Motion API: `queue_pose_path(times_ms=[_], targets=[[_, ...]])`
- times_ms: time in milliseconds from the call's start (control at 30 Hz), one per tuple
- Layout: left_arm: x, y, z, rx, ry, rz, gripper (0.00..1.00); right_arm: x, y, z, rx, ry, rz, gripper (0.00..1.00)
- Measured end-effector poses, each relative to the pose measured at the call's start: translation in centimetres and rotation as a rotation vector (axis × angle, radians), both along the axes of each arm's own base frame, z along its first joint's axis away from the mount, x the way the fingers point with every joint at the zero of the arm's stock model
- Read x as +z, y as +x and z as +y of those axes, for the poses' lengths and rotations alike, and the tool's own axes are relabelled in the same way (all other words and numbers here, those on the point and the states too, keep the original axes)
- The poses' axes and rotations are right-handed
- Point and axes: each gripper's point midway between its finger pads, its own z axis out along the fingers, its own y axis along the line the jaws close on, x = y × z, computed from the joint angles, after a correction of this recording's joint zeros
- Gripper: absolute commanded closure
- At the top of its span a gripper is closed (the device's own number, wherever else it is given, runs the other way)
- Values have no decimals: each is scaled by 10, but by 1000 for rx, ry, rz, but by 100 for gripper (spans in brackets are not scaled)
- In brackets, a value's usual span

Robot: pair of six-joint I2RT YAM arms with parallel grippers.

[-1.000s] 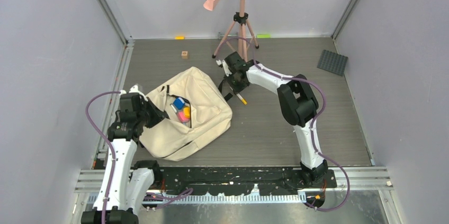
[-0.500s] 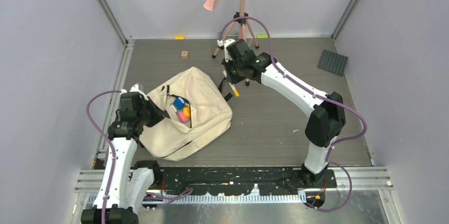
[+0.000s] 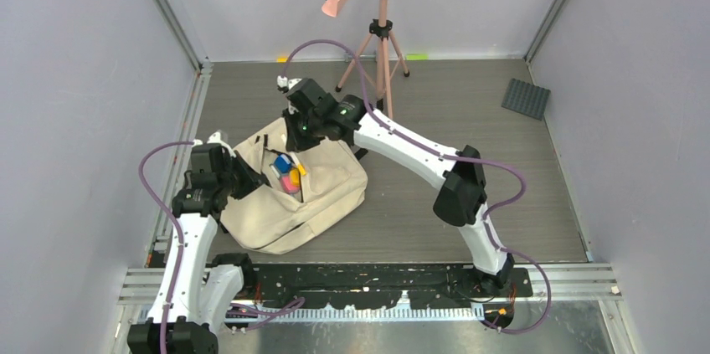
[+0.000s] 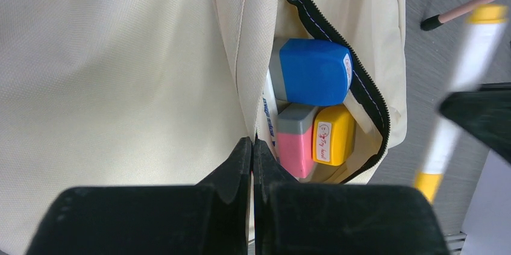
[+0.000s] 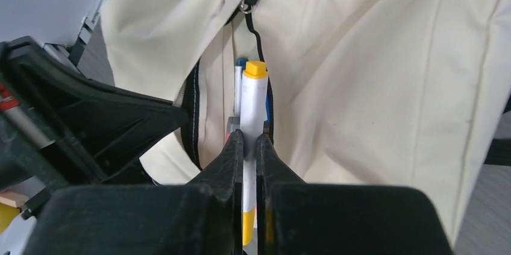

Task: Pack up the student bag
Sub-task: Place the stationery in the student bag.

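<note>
The student bag, beige canvas with a black zip, lies flat on the table's left side with its pocket open. Inside the pocket sit a blue block, a pink and grey one and a yellow one. My left gripper is shut on the fabric edge of the pocket opening, holding it apart. My right gripper is shut on a white marker with yellow ends. It hangs just above the bag's open zip, the marker pointing along the opening.
A pink tripod stands at the back centre, behind the right arm. A dark grey studded plate lies at the back right. Small yellow and green tags sit at the back wall. Metal rails edge the table on the left.
The right arm has swung left from beside the tripod to over the bag's opening, carrying the marker. The left gripper has kept its hold on the pocket edge.
</note>
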Motion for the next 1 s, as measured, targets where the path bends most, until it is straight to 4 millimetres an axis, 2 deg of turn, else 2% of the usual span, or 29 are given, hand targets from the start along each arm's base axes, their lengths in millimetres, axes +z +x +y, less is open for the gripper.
queue_pose_path(times_ms=[167,233,367,500,667,800,1000], targets=[[-2,0,0,-1,-2,1,100,-39,-10,12,-21,-44,95,99],[-3,0,0,-1,-2,2,100,-47,-12,15,-27,-55,114,99],[-5,-2,0,-1,-2,-2,100,-51,-14,30,-21,-42,118,99],[-5,-2,0,1,-3,-3,100,-42,-18,49,-1,-6,101,99],[-5,-2,0,1,-3,-3,100,-44,-21,61,15,3,98,99],[-5,-1,0,2,-4,-4,100,-61,-27,65,30,-32,111,99],[-5,-1,0,2,-4,-5,100,-91,-29,61,51,-110,113,99]])
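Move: The right gripper holds the yellow-capped marker above the student bag. The open mouth where it goes lies about 4 cm to its left, 3 cm back and 12 cm below. Inside, the blue block sits some 3 cm left and level fore-and-aft, the pink block 5 cm back and 2 cm left, the yellow block 4 cm back, all about 12 cm down. From the left gripper, the mouth is roughly 4 cm ahead, 4 cm right, 5 cm below. Lower the right gripper with the marker about 9 cm in all towards the bag's mouth: sink first, shift some 6 cm left and slightly back, then sink again to bring the marker between the left-held fold and the blue and pink blocks. Keep the marker pinched. Hold the left gripper nearly still, still pinching the bag's edge. ##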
